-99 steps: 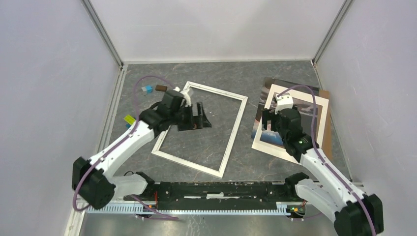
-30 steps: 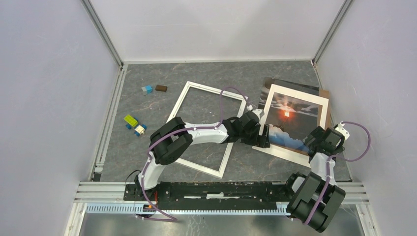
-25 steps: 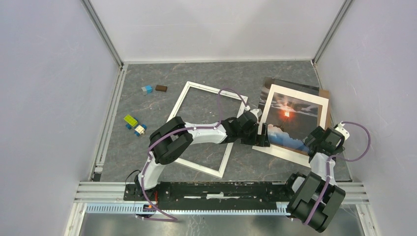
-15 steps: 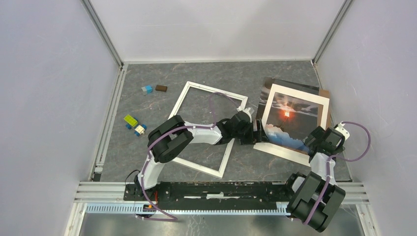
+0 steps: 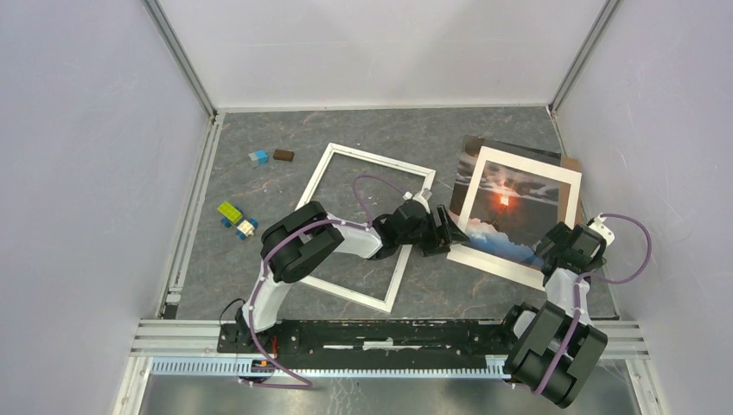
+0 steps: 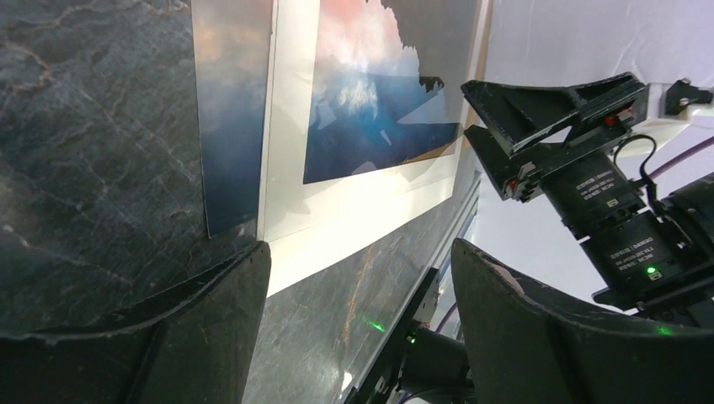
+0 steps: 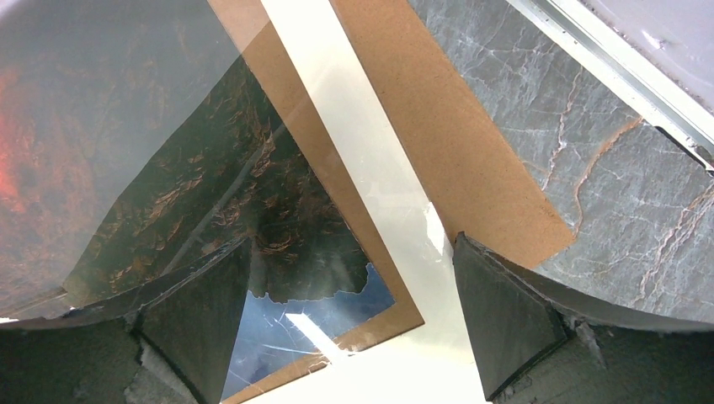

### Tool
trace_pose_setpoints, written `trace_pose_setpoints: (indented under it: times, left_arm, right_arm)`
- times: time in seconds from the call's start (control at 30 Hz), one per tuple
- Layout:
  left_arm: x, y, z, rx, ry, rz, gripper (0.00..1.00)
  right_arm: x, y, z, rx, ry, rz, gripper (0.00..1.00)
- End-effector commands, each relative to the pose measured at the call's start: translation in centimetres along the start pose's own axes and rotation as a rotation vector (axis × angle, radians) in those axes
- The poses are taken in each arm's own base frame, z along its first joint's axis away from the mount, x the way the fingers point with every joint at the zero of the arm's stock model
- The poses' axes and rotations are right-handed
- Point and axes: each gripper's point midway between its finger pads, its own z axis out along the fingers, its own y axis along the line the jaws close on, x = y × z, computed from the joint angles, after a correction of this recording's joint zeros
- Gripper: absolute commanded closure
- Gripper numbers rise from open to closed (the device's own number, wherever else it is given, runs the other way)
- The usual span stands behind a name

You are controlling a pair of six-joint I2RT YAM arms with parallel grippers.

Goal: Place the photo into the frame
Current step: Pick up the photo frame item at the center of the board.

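Observation:
The photo point(image 5: 516, 210), an orange-glow landscape with a wide white border, lies at the right, partly over a brown board. The empty white frame point(image 5: 320, 172) lies tilted in the middle of the table. My left gripper point(image 5: 446, 232) reaches across the frame's right side and stands open at the photo's near-left corner. In the left wrist view the photo point(image 6: 368, 101) lies just ahead of my left gripper point(image 6: 360, 324), with its white corner reaching in between the fingers. My right gripper point(image 5: 554, 247) is open over the photo's near-right corner. In the right wrist view that white border point(image 7: 354, 143) runs between the open fingers of my right gripper point(image 7: 352, 324).
A brown backing board point(image 5: 571, 164) and a dark sheet point(image 5: 464, 177) stick out from under the photo. Small coloured blocks point(image 5: 258, 156) point(image 5: 229, 211) lie at the left of the table. The right wall stands close behind the photo.
My left gripper has moved down and rightward from over the empty frame to the photo's near-left corner. The photo has shifted slightly. The right arm has moved down to the photo's near-right corner.

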Motion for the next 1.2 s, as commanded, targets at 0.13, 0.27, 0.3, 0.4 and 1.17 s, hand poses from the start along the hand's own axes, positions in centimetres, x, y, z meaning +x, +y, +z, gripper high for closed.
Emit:
trace_pose_setpoints:
  times: [0.13, 0.27, 0.3, 0.4, 1.17]
  left_arm:
    - [-1.6, -2.3, -0.2, 0.182, -0.087, -0.047, 0.22]
    - [-2.2, -3.3, -0.7, 0.235, -0.126, -0.035, 0.29]
    - [-2.3, -3.4, -0.6, 0.241, -0.131, -0.034, 0.3]
    - [-2.5, -3.7, -0.3, 0.258, -0.136, -0.038, 0.34]
    - [-3.1, -3.2, 2.6, 0.243, -0.13, -0.076, 0.54]
  right_arm:
    - [2.6, 0.9, 0.0, -0.055, 0.086, -0.007, 0.07]
    - [2.6, 1.0, 0.1, -0.057, 0.087, -0.01, 0.07]
    - [2.6, 1.0, 0.1, -0.058, 0.086, -0.01, 0.07]
    - [2.6, 1.1, 0.1, -0.06, 0.084, -0.014, 0.07]
    - [2.4, 1.5, -0.1, -0.08, 0.076, -0.023, 0.08]
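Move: The near-left corner of the clear sheet lies about 3 cm back, 1 cm left and 4 cm below the left hand. The white mat's middle is roughly 4 cm ahead and 14 cm right of the left hand; the empty frame's middle is some 25 cm to its left and 2 cm ahead. From the right hand that same corner lies around 28 cm left and 1 cm back, barely lower. Work the left gripper forward about 2.5 cm along the clear sheet's left edge and some 2 cm right onto the sheet, lifting about 2 cm midway and sinking half back. Tip the fingertips up some 10 degrees, and close the fingers from nearly wide to half open around the sheet's near-left corner, without clamping it. ##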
